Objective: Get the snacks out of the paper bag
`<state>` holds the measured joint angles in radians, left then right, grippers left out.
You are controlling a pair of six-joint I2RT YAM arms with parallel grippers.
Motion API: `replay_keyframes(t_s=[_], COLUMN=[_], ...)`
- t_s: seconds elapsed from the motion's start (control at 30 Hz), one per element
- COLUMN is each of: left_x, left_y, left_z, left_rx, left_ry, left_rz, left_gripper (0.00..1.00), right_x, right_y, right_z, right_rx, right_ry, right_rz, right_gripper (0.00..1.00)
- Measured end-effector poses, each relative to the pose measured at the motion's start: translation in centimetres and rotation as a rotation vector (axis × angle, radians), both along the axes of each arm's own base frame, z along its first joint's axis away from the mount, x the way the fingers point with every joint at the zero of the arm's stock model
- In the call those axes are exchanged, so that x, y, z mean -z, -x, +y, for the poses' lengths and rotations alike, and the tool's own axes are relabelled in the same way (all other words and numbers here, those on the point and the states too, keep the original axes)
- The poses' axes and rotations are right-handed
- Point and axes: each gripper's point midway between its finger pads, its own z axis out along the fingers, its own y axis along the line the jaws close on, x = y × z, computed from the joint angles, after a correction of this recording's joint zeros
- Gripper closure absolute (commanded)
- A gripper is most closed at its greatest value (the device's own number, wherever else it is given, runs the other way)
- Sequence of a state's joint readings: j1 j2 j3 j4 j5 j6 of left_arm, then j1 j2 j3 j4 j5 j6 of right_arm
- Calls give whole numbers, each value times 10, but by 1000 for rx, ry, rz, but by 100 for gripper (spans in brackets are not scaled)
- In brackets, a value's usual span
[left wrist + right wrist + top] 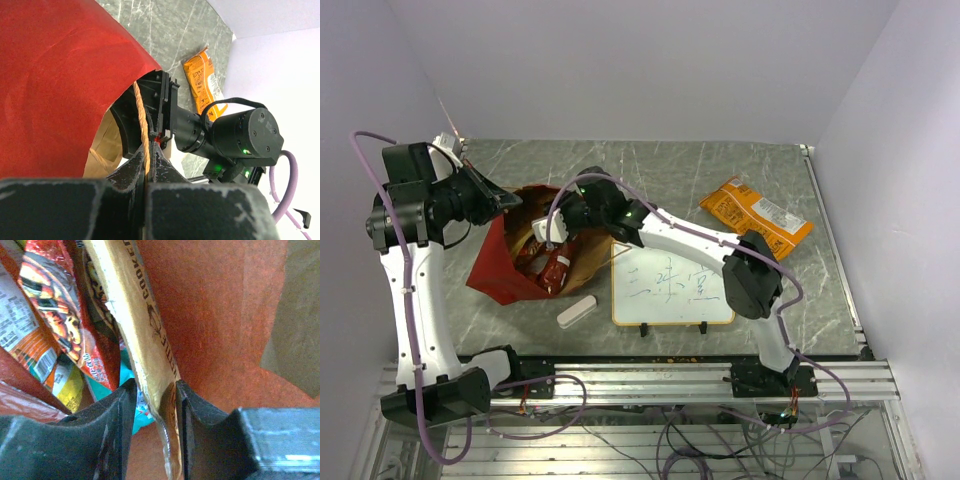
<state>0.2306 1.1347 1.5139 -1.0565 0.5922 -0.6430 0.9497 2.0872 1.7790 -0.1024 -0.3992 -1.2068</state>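
Observation:
The paper bag (492, 268) lies at the table's left, red outside (60, 75) and brown inside, its mouth facing right. My left gripper (510, 200) (150, 145) is shut on the bag's twisted handle (142, 115) and holds the mouth up. My right gripper (550, 234) (156, 387) reaches into the bag. Its fingers are still part open around a gold snack packet (135, 315). Red (60, 310), teal (107, 387) and yellow (67, 385) snacks lie beside it in the bag. A large orange snack bag (755, 215) (202, 82) lies flat on the table to the right.
A framed whiteboard (670, 285) with writing lies right of the bag, under my right arm. A small white eraser block (577, 311) sits near the front edge, below the bag. White walls close in the table at the back and both sides.

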Motion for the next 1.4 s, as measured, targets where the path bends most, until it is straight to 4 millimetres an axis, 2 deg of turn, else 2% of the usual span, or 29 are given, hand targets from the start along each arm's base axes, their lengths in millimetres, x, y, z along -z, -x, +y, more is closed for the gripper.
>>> replay_keyframes(t_s=[0.23, 0.4, 0.47, 0.57, 0.77, 1.13, 1.4], left_x=[1, 1, 0, -1, -1, 0, -16], left_y=[1, 2, 2, 3, 4, 3, -4], left_z=[0, 0, 0, -1, -1, 0, 12], left_rx=[2, 2, 2, 2, -3, -20, -71], left_ry=[0, 0, 0, 0, 6, 10, -48], left_rz=[9, 11, 11, 11, 9, 11, -18], left_gripper=[93, 93, 93, 93, 93, 93, 93], right_x=[-6, -3, 0, 3, -11, -26, -65], right_y=[-8, -8, -8, -6, -7, -14, -12], right_z=[16, 24, 26, 29, 35, 30, 19], right_rx=[-8, -17, -24, -38, -30, -6, -7], right_ry=[-41, -64, -65, -68, -136, -193, -238], right_rz=[-25, -24, -19, -13, 15, 75, 41], right_gripper=[62, 64, 70, 85, 100, 100, 100])
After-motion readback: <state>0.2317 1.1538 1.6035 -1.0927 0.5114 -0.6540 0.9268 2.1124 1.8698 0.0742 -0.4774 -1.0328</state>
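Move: At the right fingertips stands the far end of the gold snack pouch, its edge already between the open fingers; its middle lies roughly 5 cm back, 4 cm to the left and 5 cm below that hand. The teal packet is about 2 cm back, 2 cm left and 7 cm down; the red packet some 12 cm back, 2 cm to the right and 9 cm down. From the left hand, the pouch is about 3 cm ahead, 1 cm right and 17 cm below. Reaching some 3 cm farther left inside the paper bag, the right hand closes its part-open fingers on the gold pouch's edge and pinches it, then lifts about 6 cm, easing slightly back to the right while the fingers tip upward about 15 degrees. The left hand keeps its grip on the twisted handle at the bag's mouth, rising a little at the end. ##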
